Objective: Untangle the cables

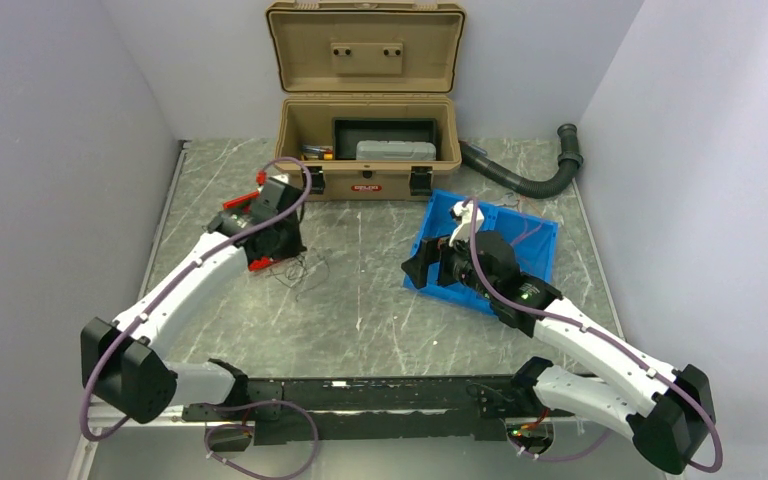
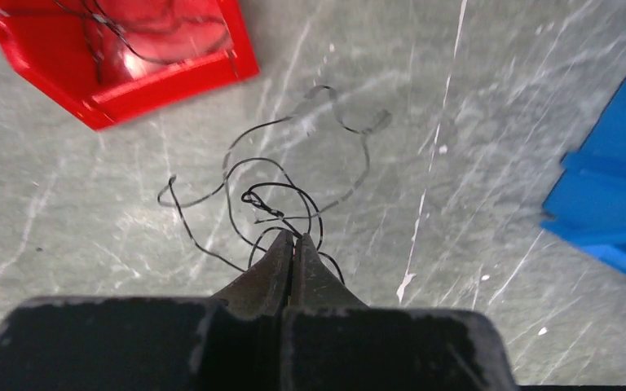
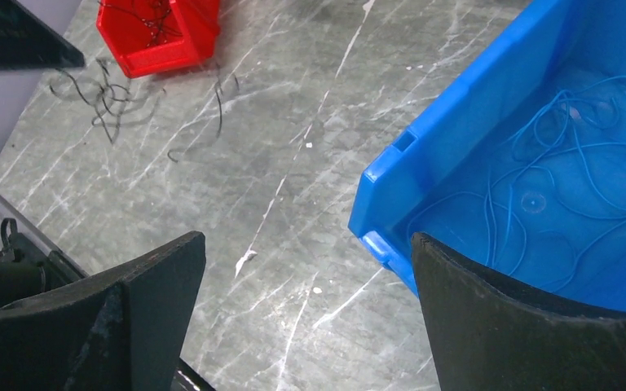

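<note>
Thin black cables (image 2: pixel 249 196) hang in a loose tangle from my left gripper above the marbled table, also seen small in the top view (image 1: pixel 300 270) and far off in the right wrist view (image 3: pixel 110 98). My left gripper (image 2: pixel 293 238) is shut with its tips in the near edge of that tangle, and black strands run out from both sides of the tips. More dark strands lie in a red bin (image 2: pixel 171 81) just beyond. Thin blue cables (image 3: pixel 570 163) lie in the blue bin (image 3: pixel 456 122). Over that bin's left edge my right gripper (image 3: pixel 306 244) is open and holds nothing.
A tan toolbox (image 1: pixel 368 150) stands open at the back with items inside. A black corrugated hose (image 1: pixel 520 180) curves behind the blue bin (image 1: pixel 535 235). The red bin (image 1: pixel 242 200) is mostly hidden under the left arm. Walls close in left and right.
</note>
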Robot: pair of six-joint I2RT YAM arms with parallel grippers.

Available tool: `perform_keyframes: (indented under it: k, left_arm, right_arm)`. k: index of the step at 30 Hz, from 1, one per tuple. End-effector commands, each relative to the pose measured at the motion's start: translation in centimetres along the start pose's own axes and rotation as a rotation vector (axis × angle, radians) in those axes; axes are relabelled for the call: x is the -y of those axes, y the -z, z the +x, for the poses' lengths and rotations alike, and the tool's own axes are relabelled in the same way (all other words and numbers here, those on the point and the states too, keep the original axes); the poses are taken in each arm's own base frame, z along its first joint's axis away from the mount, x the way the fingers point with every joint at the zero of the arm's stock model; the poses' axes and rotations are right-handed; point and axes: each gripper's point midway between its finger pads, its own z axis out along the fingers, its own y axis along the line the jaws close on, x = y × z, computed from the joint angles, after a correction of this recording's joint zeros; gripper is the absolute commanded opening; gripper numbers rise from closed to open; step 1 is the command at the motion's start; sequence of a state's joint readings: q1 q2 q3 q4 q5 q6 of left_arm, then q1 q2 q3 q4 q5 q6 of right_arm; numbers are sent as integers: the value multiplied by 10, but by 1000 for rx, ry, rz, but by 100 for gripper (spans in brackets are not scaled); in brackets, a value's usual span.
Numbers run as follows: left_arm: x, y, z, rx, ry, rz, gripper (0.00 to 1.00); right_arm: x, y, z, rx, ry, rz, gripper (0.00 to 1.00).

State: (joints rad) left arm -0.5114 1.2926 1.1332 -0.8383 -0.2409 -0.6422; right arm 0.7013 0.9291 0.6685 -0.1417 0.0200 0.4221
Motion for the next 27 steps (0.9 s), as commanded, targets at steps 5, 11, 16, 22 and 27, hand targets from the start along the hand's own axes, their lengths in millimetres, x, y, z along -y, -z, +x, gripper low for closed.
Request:
perform_keyframes:
  k: [5,11,16,22,27]
  left_arm:
    - [-16,44,-77,152,2,86,0]
    - [-24,70,-116,223,20,120,0]
    - [-36,90,-145,284,33,102,0]
    - [-41,121,-180,372,44,119,0]
    - [-55,111,-199,395,84,93,0]
  right_arm:
    - [-8,3,-27,45,14,-19,97]
    - [-9,1,-29,39,16,-35,97]
    - [-9,1,-31,41,14,-39,97]
    - [-9,3,-32,41,12,-40,97]
    - [-9,4,-32,43,5,-47,97]
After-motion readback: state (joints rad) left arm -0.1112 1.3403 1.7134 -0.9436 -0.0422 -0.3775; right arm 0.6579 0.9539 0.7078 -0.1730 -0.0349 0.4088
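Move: My left hand already holds the last black cable, its loops hanging beneath. The red bin I'm taking it to lies about 10 cm ahead, 12 cm left and 11 cm below. The tan toolbox is roughly 28 cm ahead and 11 cm right, its middle some 3 cm lower; the blue bin is about 5 cm ahead, 37 cm right and 10 cm down. From my right hand, the red bin is some 14 cm ahead, 34 cm left and 13 cm below. I lift the black cable high with my left hand, climbing about 19 cm while carrying it some 11 cm forward and left across the table, to bring it over the red bin. My fingers stay shut on the cable, and the wrist tips the fingertips up and outward by roughly 20 degrees on the way. ##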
